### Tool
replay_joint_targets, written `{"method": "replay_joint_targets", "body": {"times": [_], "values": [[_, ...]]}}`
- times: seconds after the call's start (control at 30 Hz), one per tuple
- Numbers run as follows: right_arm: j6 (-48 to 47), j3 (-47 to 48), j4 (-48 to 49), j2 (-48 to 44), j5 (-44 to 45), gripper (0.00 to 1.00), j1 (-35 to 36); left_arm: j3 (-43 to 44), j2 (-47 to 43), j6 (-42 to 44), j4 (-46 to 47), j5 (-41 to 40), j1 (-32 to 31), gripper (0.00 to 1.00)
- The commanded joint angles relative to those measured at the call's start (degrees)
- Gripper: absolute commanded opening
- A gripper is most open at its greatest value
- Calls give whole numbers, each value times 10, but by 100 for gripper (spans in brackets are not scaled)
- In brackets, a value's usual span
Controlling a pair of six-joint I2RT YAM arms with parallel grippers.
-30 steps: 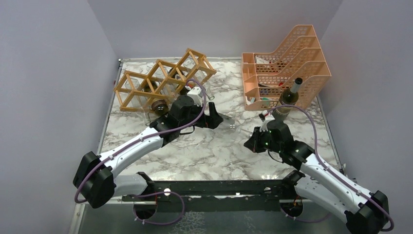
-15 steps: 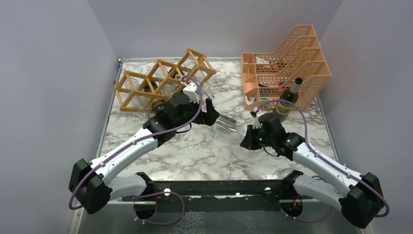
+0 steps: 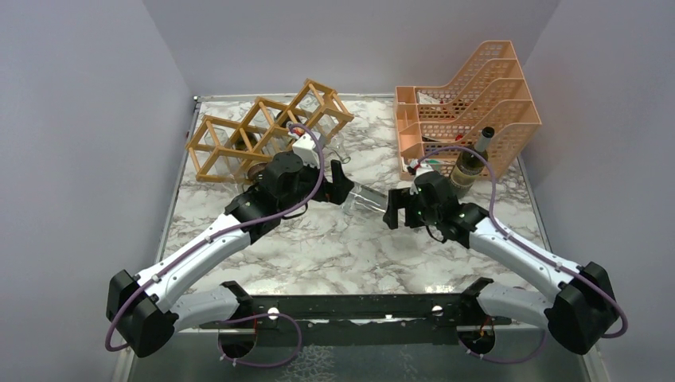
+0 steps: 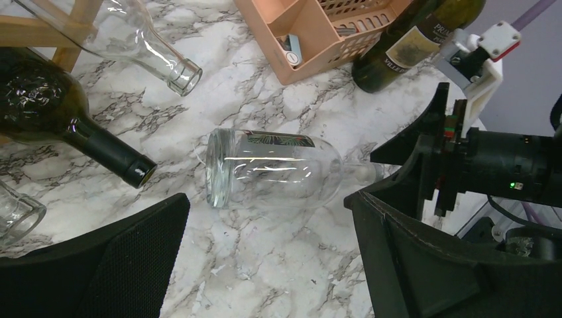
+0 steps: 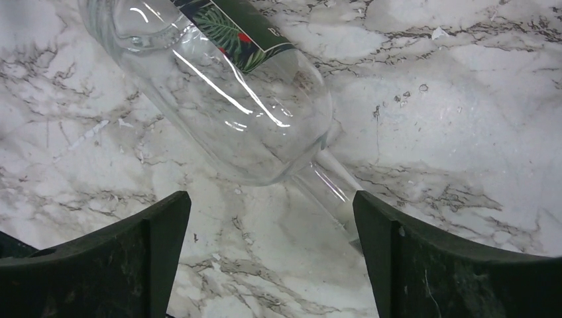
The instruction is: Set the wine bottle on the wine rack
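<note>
A clear glass wine bottle (image 3: 364, 199) with a leafy label lies on its side on the marble table, between my two grippers. My left gripper (image 3: 344, 185) is open and faces the bottle's base (image 4: 219, 169) from a short distance. My right gripper (image 3: 391, 208) is open at the neck end. The neck (image 5: 331, 185) lies between its fingers, close to the right finger (image 5: 450, 258). The wooden lattice wine rack (image 3: 263, 131) stands at the back left, with a dark bottle (image 4: 53, 112) and a clear bottle (image 4: 132, 40) in it.
A peach mesh tray organiser (image 3: 466, 107) stands at the back right. A green wine bottle (image 3: 470, 163) stands upright in front of it, just behind my right arm. Grey walls close in the table on three sides.
My right gripper has moved a little to the back and left, to the clear bottle's neck, and has opened. My left gripper has drawn back a little toward the rack.
</note>
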Motion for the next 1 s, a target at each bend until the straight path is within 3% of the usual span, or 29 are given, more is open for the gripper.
{"method": "replay_joint_targets", "body": {"times": [0.0, 0.27, 0.47, 0.67, 0.97], "values": [[-46, -16, 70, 32, -5, 95, 3, 11, -11, 11, -14, -13, 2, 99], [-59, -20, 75, 82, 11, 97, 3, -1, -21, 15, -12, -11, 2, 99], [-60, -8, 47, 119, -42, 96, 3, 0, -21, 20, -12, -14, 2, 99], [-59, -18, 40, 128, -89, 85, 6, 2, -21, 23, -13, -20, 2, 99], [-65, -9, 47, 186, -46, 69, 43, 14, -18, 31, -24, -29, 3, 99]]}}
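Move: The clear bottle lies on its side below the right hand, its middle about 5 cm ahead, 5 cm left and 8 cm down, with the neck pointing in under the open fingers. From that hand the standing green bottle is some 8 cm ahead and 15 cm right; the wine rack's middle is about 19 cm ahead and 30 cm left. From the idle left hand, the clear bottle is roughly 3 cm ahead, 6 cm right and 21 cm below. Down goes the right hand, about 7.5 cm onto the clear bottle's neck, edging forward a centimetre first, then drawing back some 3 cm and about 2 cm left. Its fingers tip steeper and turn roughly 10 degrees counter-clockwise; late on they close by about a quarter, straddling the neck without shutting, the farther-out finger drawing the neck back. ##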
